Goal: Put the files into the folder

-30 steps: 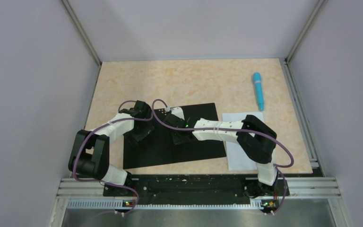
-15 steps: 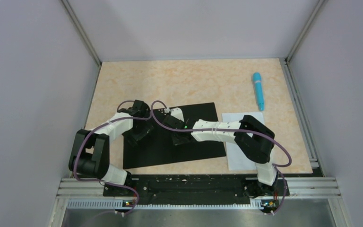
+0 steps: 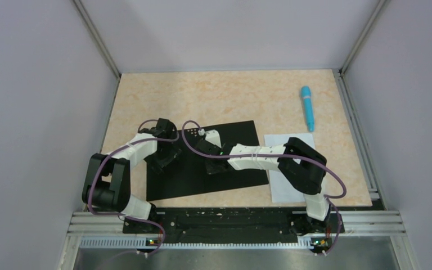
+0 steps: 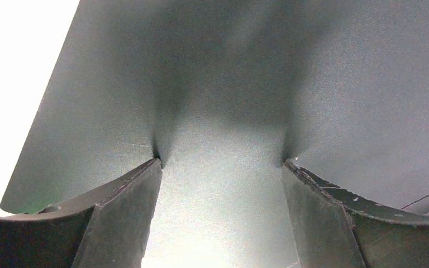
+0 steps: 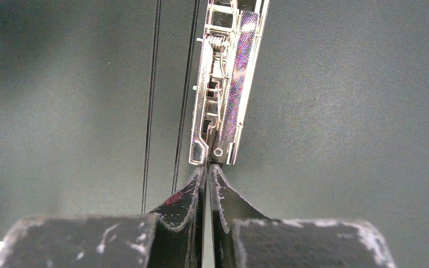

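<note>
The folder [image 3: 233, 135] lies open on the table with its black inside up. My left gripper [image 3: 163, 159] is open, and both fingertips rest on the folder's left half [image 4: 229, 72], with nothing between them [image 4: 221, 162]. My right gripper [image 3: 211, 165] is shut over the folder's middle. Its tips [image 5: 208, 166] touch the near end of the metal clip [image 5: 226, 84] along the spine. Whether they pinch part of the clip I cannot tell. The files, white paper [image 3: 286, 190], lie to the right of the folder, partly under the right arm.
A blue pen [image 3: 307, 107] lies at the back right of the table, beyond the paper. Grey walls stand on three sides. The arm bases and a metal rail [image 3: 230, 222] run along the near edge.
The right jaws have closed the last bit of the way. Both grippers have barely moved over the folder. The folder has shifted slightly left and toward the back; paper and pen have not moved.
</note>
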Available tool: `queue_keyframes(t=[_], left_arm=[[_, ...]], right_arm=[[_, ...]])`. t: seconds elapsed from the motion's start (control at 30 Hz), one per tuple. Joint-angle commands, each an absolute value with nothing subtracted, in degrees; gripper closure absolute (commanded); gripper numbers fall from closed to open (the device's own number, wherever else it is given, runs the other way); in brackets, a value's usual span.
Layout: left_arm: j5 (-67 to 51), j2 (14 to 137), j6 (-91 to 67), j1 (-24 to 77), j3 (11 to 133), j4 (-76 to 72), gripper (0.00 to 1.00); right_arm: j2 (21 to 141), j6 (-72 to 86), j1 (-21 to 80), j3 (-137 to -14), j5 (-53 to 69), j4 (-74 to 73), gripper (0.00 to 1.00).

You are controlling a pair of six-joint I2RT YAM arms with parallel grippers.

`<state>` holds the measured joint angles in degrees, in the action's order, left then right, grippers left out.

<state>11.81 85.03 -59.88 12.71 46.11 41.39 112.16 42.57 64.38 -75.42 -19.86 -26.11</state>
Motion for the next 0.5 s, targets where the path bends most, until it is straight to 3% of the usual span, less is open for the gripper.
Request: queue_keyframes(t=[0.0,0.07,0.3,0.47], left_arm=[[14.08,88.62,-59.16,11.44,43.26,38.50,0.16],[13.93,88.68,-59.00,11.38,43.18,38.41,0.16],[13.72,88.42,-58.80,11.25,42.98,38.23,0.17],[13.76,88.46,-58.71,11.16,43.07,38.24,0.17]], right_arm=[[112.29,42.88,64.74,-74.25,-21.99,-27.71,0.95],[111.28,42.44,64.70,-75.13,-21.98,-27.98,0.94],[106.78,39.94,64.69,-77.82,-23.58,-27.06,0.75],[110.87,37.46,64.51,-81.94,-23.90,-27.85,0.76]])
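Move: The metal clip lies right at the nearly shut right fingertips: its middle is about 6 cm ahead and 1 cm left of the right hand, roughly 1 cm lower. The folder's spine crease runs some 3 cm left of the clip's middle, and the white sheet's middle lies about 34 cm to the right of the right hand, level with it. From the left hand, out on the left cover, the clip is some 22 cm right and 4 cm ahead. Raise the right gripper about 2 cm off the near end of the metal clip, slowly at first and then faster, easing slightly forward over the clip at the end. As it rises, part the nearly shut fingers to roughly a quarter open. Keep the left gripper still, its wide-open fingertips resting on the left cover. ##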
